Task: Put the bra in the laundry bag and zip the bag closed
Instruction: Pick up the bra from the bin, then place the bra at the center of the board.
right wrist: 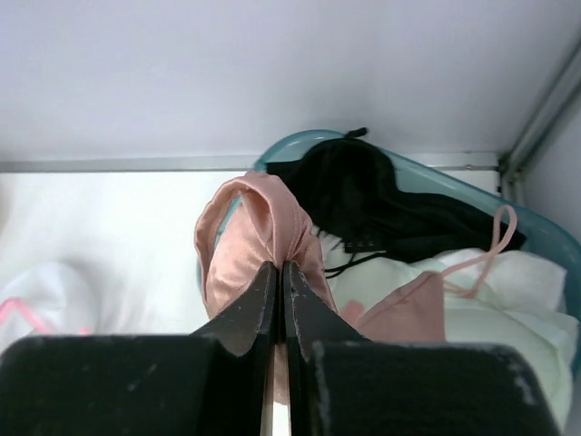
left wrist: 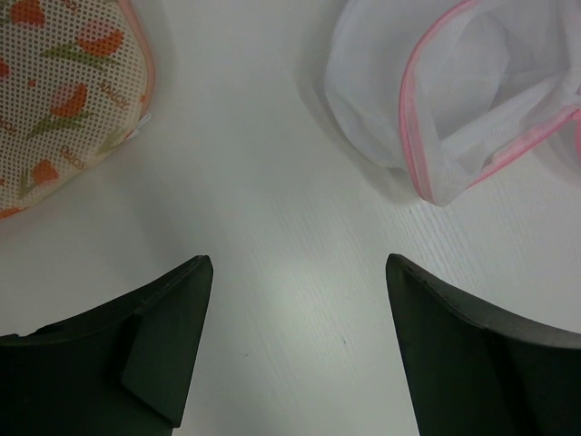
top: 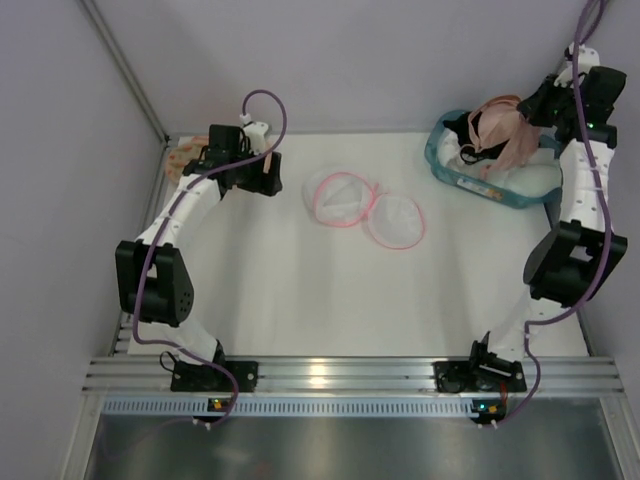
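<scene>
The salmon-pink bra hangs bunched over the teal basket at the back right, pinched at one cup's edge by my right gripper, which is shut on it. From above, the bra shows lifted over the basket, next to the right gripper. The laundry bag, white mesh with a pink zipper rim, lies open in two round halves at the table's middle. My left gripper stands open just left of the laundry bag, above bare table, holding nothing.
The basket also holds a black garment and white clothing. An orange-printed padded piece lies at the far left by the metal frame. Walls close in at the back and sides.
</scene>
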`<state>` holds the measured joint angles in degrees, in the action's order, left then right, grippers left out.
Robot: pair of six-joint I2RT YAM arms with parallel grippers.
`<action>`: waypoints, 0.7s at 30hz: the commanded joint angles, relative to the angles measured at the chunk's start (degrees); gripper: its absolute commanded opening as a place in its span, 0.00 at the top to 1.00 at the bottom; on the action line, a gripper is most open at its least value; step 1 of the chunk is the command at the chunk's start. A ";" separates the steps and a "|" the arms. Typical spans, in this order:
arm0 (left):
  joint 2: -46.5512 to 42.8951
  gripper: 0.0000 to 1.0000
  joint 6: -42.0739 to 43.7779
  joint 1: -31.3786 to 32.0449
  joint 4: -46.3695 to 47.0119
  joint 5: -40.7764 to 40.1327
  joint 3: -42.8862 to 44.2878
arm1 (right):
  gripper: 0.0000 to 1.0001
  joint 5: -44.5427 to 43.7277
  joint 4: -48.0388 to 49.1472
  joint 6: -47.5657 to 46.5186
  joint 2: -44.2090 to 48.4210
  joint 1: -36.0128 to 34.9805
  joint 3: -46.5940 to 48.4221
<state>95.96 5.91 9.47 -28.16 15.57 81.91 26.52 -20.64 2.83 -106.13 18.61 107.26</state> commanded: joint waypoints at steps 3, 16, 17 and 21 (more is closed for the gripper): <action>-0.86 0.17 -1.78 -0.25 1.09 3.32 2.82 | 1.00 12.49 2.01 1.39 10.31 -0.77 -6.09; -7.19 0.20 -0.90 -0.51 2.24 9.56 -1.31 | 1.00 27.70 -15.38 -23.82 36.14 -16.05 -31.66; -7.54 0.20 -0.90 -0.51 2.32 9.56 -1.66 | 1.00 27.44 -16.26 -26.45 37.04 -17.80 -34.46; -9.83 0.20 -0.99 -0.51 2.32 9.13 -3.59 | 1.00 24.81 -15.66 -28.06 39.50 -29.65 -40.89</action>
<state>89.52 5.21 9.30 -27.90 23.35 79.53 50.70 -34.24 -19.18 -67.99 -5.04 69.54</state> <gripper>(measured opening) 0.807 0.015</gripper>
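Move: Below the right hand, which already holds the bra, is the bin, its middle roughly 26 cm down and 3 cm farther out; the black garment in it lies about 7 cm ahead and 3 cm left, some 21 cm down. The open laundry bag is about 40 cm left, 7 cm back and 30 cm below, its lid some 27 cm left and 12 cm back. From the left hand the bag is about 14 cm right, 3 cm ahead and 17 cm down. Swinging the pinched bra away from over the bin towards the laundry bag, the right hand speeds up diagonally left and back, about 25 cm each way, rising slightly before sinking to a little under its starting height. It turns some 50 degrees counter-clockwise, fingers kept shut. The empty left hand, still wide open, rises a few centimetres and eases back and right. ##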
